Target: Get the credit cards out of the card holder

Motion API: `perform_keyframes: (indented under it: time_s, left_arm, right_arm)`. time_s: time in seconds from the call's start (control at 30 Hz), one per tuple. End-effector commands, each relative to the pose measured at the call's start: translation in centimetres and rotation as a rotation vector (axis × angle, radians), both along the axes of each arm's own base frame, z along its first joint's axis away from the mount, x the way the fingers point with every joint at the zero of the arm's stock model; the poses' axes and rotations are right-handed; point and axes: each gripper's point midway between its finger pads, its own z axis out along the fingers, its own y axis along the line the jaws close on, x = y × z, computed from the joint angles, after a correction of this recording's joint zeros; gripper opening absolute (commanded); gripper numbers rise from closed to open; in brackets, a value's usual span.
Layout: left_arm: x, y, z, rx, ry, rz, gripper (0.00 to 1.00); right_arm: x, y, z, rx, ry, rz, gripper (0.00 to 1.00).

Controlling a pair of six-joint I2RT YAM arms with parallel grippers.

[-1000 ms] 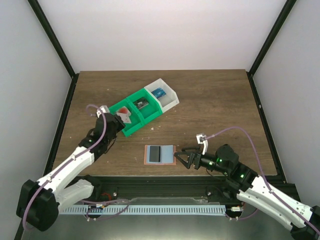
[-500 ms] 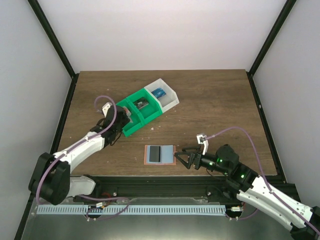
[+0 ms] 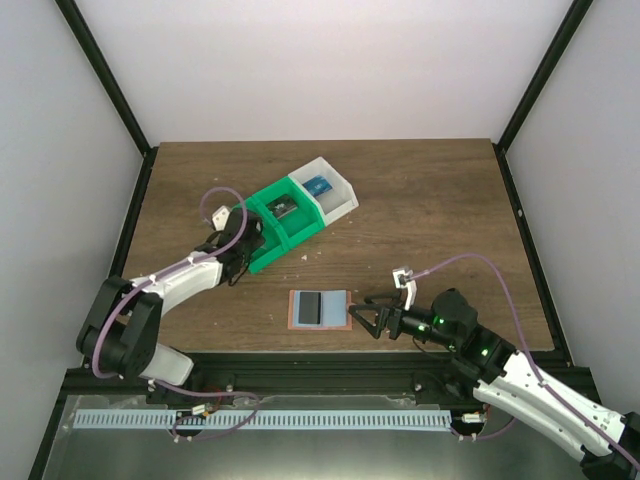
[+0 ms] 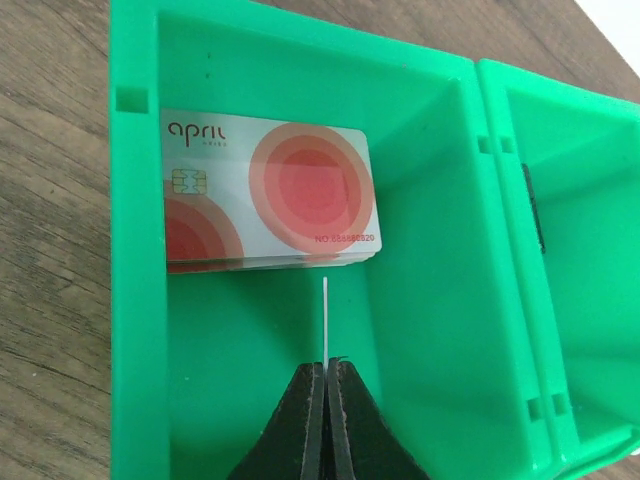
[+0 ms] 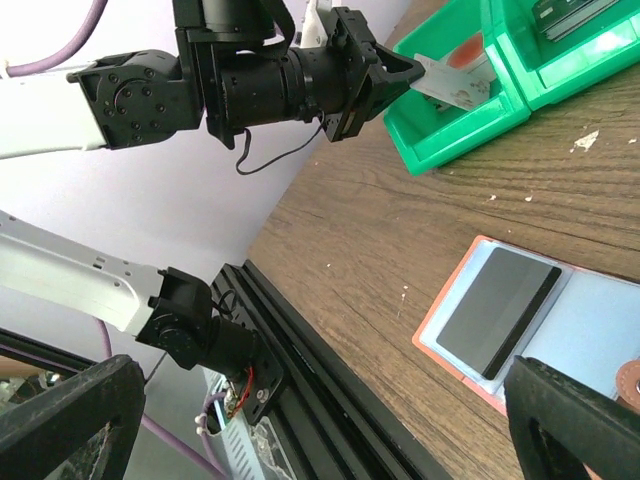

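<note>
The card holder (image 3: pixel 320 309) lies open near the table's front edge, its salmon rim around a dark card (image 3: pixel 311 307) and a pale blue face (image 5: pixel 590 330). My right gripper (image 3: pixel 365 318) stands open just right of it, holding nothing. My left gripper (image 4: pixel 326 365) is shut on a thin whitish credit card (image 4: pixel 326 315), seen edge-on, above the left compartment of the green bin (image 4: pixel 420 300). A credit card with red circles (image 4: pixel 265 190) lies flat in that compartment. The right wrist view shows the held card (image 5: pixel 445 82) over the bin.
The three-compartment bin (image 3: pixel 262 262) sits diagonally at mid-table; its middle part holds black cards (image 3: pixel 282 207), its white end part blue cards (image 3: pixel 320 185). A black rail (image 3: pixel 320 365) runs along the near edge. Black frame posts flank the table.
My left arm has reached forward and right with the card, bringing its gripper over the bin's left compartment. The right arm and the card holder have not moved.
</note>
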Motion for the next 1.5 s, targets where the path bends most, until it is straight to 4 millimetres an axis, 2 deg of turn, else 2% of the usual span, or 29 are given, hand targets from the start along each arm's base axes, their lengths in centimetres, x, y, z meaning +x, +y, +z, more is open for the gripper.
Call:
perform_keyframes:
  time_s: [0.0, 0.13, 0.23, 0.4, 0.7, 0.93, 1.07, 1.13, 1.23, 1.33, 1.47]
  left_arm:
    - [1.0, -0.1, 0.2, -0.006, -0.01, 0.018, 0.0]
    - [0.8, -0.3, -0.3, -0.009, 0.019, 0.01, 0.0]
    - [0.3, -0.4, -0.9, -0.017, 0.051, 0.011, 0.08]
    - [-0.2, -0.8, -1.6, -0.032, 0.086, -0.011, 0.1]
    - [-0.8, -0.8, -0.9, -0.03, 0.108, -0.023, 0.2]
    - [-1.6, -1.2, 0.3, -0.058, 0.104, -0.062, 0.52]
    - [-2.3, -1.0, 1.7, -0.08, 0.087, -0.062, 0.63]
    - [-2.5, -1.5, 2.7, -0.08, 0.057, -0.117, 0.68]
    - [-2.7, -2.8, 4.7, -0.093, 0.004, -0.236, 0.73]
    - [-3.5, -4.9, 7.0, -0.122, -0.055, -0.403, 0.73]
    - [-6.0, -7.6, 8.5, -0.169, -0.093, -0.642, 0.72]
  right_arm:
    - [0.2, -0.1, 1.6, 0.006, -0.04, -0.009, 1.0]
    - [0.3, -0.1, 1.5, -0.001, -0.037, -0.016, 1.0]
    - [0.4, -0.1, 1.4, 0.0, -0.033, -0.018, 1.0]
    - [0.4, 0.0, 1.3, 0.004, -0.027, -0.017, 1.0]
    - [0.3, 0.0, 1.2, 0.007, -0.006, -0.016, 1.0]
    - [0.3, 0.0, 1.3, 0.013, 0.009, -0.02, 1.0]
    - [0.6, 0.0, 1.7, 0.009, 0.021, -0.035, 1.0]
    - [0.9, -0.2, 1.6, -0.004, 0.039, -0.057, 1.0]
    - [1.6, -0.5, 1.1, -0.03, 0.081, -0.106, 1.0]
    - [2.0, -0.3, 0.7, -0.048, 0.108, -0.121, 1.0]
    - [2.3, 0.9, 0.5, -0.069, 0.112, -0.084, 1.0]
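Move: The left hand holds a card by its rear end over the left compartment of the green box. The bare near half of that compartment lies roughly 1 cm ahead, 2 cm right and 5 cm below. The april card stack is about 5 cm ahead and 2 cm left, 4 cm down; the dark card in the middle compartment is some 12 cm ahead and 8 cm right. From the empty right hand, the bare half lies about 19 cm ahead, 25 cm left and 16 cm below. Down about 2 cm and slightly back, the left hand lowers the card into the near half of the left compartment, tipping down a little while the fingers slowly part and let go. Fingers spreading to about three-quarters open, it then climbs nearly 9 cm clear of the box, drawing back and right and turning some 20 degrees clockwise. Late on, the open right hand eases about 2 cm forward. ##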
